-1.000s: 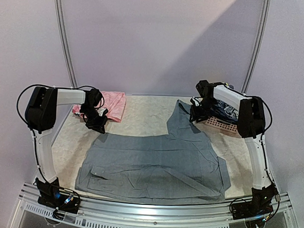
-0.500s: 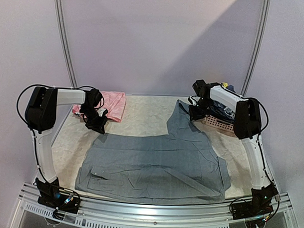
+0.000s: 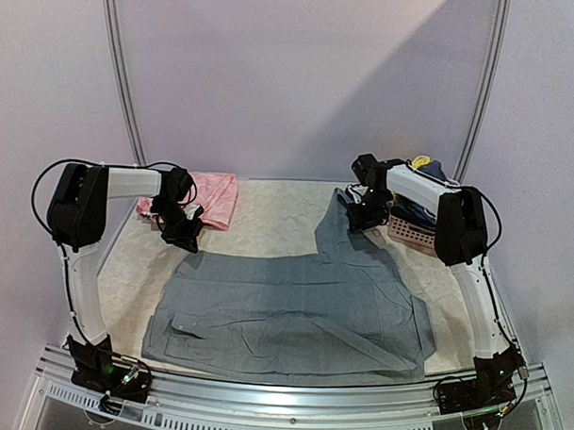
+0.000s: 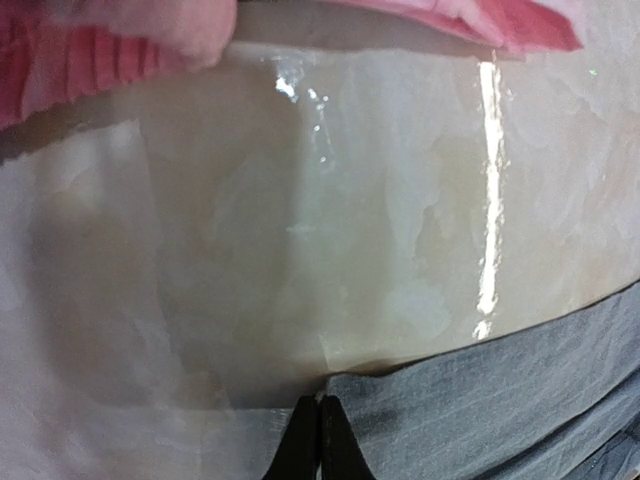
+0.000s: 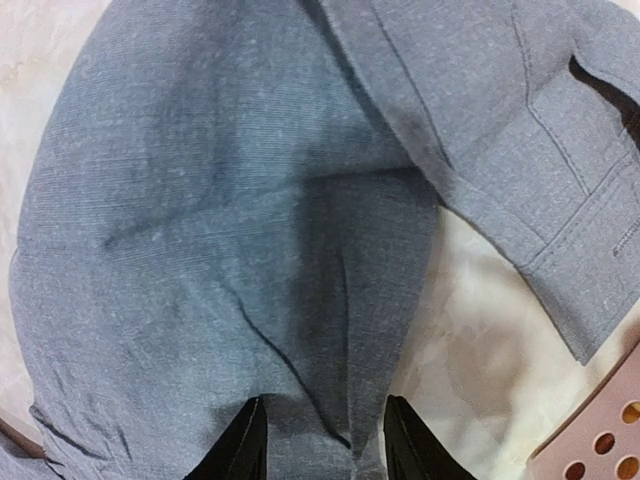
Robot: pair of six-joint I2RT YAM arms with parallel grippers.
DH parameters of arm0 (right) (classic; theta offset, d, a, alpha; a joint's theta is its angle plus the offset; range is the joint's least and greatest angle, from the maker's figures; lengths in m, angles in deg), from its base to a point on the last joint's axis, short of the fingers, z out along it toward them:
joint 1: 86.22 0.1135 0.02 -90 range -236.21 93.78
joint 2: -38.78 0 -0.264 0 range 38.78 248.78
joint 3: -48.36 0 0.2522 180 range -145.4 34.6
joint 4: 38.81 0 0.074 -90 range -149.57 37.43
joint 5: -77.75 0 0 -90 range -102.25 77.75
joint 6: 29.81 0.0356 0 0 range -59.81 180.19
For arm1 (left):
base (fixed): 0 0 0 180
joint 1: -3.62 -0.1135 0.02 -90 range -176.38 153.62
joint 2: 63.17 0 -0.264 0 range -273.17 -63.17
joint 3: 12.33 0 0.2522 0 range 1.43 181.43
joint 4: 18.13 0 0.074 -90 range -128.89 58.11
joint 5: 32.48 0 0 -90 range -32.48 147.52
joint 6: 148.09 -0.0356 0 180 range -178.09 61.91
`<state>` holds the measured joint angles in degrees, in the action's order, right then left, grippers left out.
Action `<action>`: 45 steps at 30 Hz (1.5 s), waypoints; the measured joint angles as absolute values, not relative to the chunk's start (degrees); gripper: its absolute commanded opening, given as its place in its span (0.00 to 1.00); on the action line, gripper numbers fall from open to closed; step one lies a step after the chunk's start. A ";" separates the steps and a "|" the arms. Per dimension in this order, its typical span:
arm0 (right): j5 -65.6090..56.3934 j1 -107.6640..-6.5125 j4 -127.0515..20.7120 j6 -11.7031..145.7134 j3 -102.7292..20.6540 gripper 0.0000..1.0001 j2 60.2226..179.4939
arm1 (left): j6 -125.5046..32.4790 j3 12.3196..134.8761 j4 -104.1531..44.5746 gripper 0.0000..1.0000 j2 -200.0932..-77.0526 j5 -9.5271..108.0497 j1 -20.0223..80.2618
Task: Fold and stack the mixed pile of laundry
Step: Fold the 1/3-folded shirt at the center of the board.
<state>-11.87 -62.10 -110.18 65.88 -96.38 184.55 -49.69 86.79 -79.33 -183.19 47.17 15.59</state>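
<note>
The grey collared shirt (image 3: 293,310) lies spread flat over the middle of the table, one sleeve reaching toward the back right. My left gripper (image 3: 184,238) sits at the shirt's back left corner. In the left wrist view its fingertips (image 4: 320,435) are pressed together on that corner of the grey cloth (image 4: 500,400). My right gripper (image 3: 360,216) hovers over the sleeve (image 5: 220,200), open (image 5: 328,440), its fingers either side of a crease. The rest of the pile, navy cloth (image 3: 412,212) and a yellow piece (image 3: 420,162), sits in the basket.
A pink slatted basket (image 3: 414,236) stands at the back right, its corner (image 5: 600,440) close to my right fingers. A folded pink garment (image 3: 212,195) lies at the back left, just beyond my left gripper. The sleeve's cuff (image 5: 580,230) lies beside the basket.
My right arm has swung left, away from the basket, to a spot over the grey sleeve. The left arm and the shirt's body have stayed still.
</note>
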 measured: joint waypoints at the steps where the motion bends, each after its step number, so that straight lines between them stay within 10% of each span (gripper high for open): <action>1: -12.08 -62.10 -110.16 65.88 -96.38 0.41 184.53 | -49.67 86.79 -79.33 0.00 -183.19 47.15 15.59; 26: -14.95 -62.12 -110.83 66.39 -96.38 0.00 185.19 | -49.49 85.79 -79.16 0.00 -181.69 46.91 15.59; 45: -14.71 -62.10 -110.92 66.32 -94.30 0.00 177.84 | -49.95 83.82 -77.54 0.00 -178.49 45.45 15.57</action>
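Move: The right shirt sleeve's outer edge lies between the right hand's open fingers, about 1 cm right of the hand point and 1 cm below. From there, the basket is some 14 cm right and 3 cm farther out, standing about 2 cm higher, and the sleeve bend is 11 cm ahead, 2 cm left. The left hand already holds the shirt's far left corner; the shirt's middle lies about 18 cm back and 17 cm right of it, the pink cloth 17 cm ahead, 2 cm left, both near its height. Sidling about 1 cm right and sinking slightly, the right hand shuts its half-open fingers on the outer edge of the sleeve, pinches it, then rises quickly by some 6 cm with the cloth. The left hand stays shut on the far left corner, fingers pointing down, and comes up roughly 2 cm, mostly as the right hand lifts. ##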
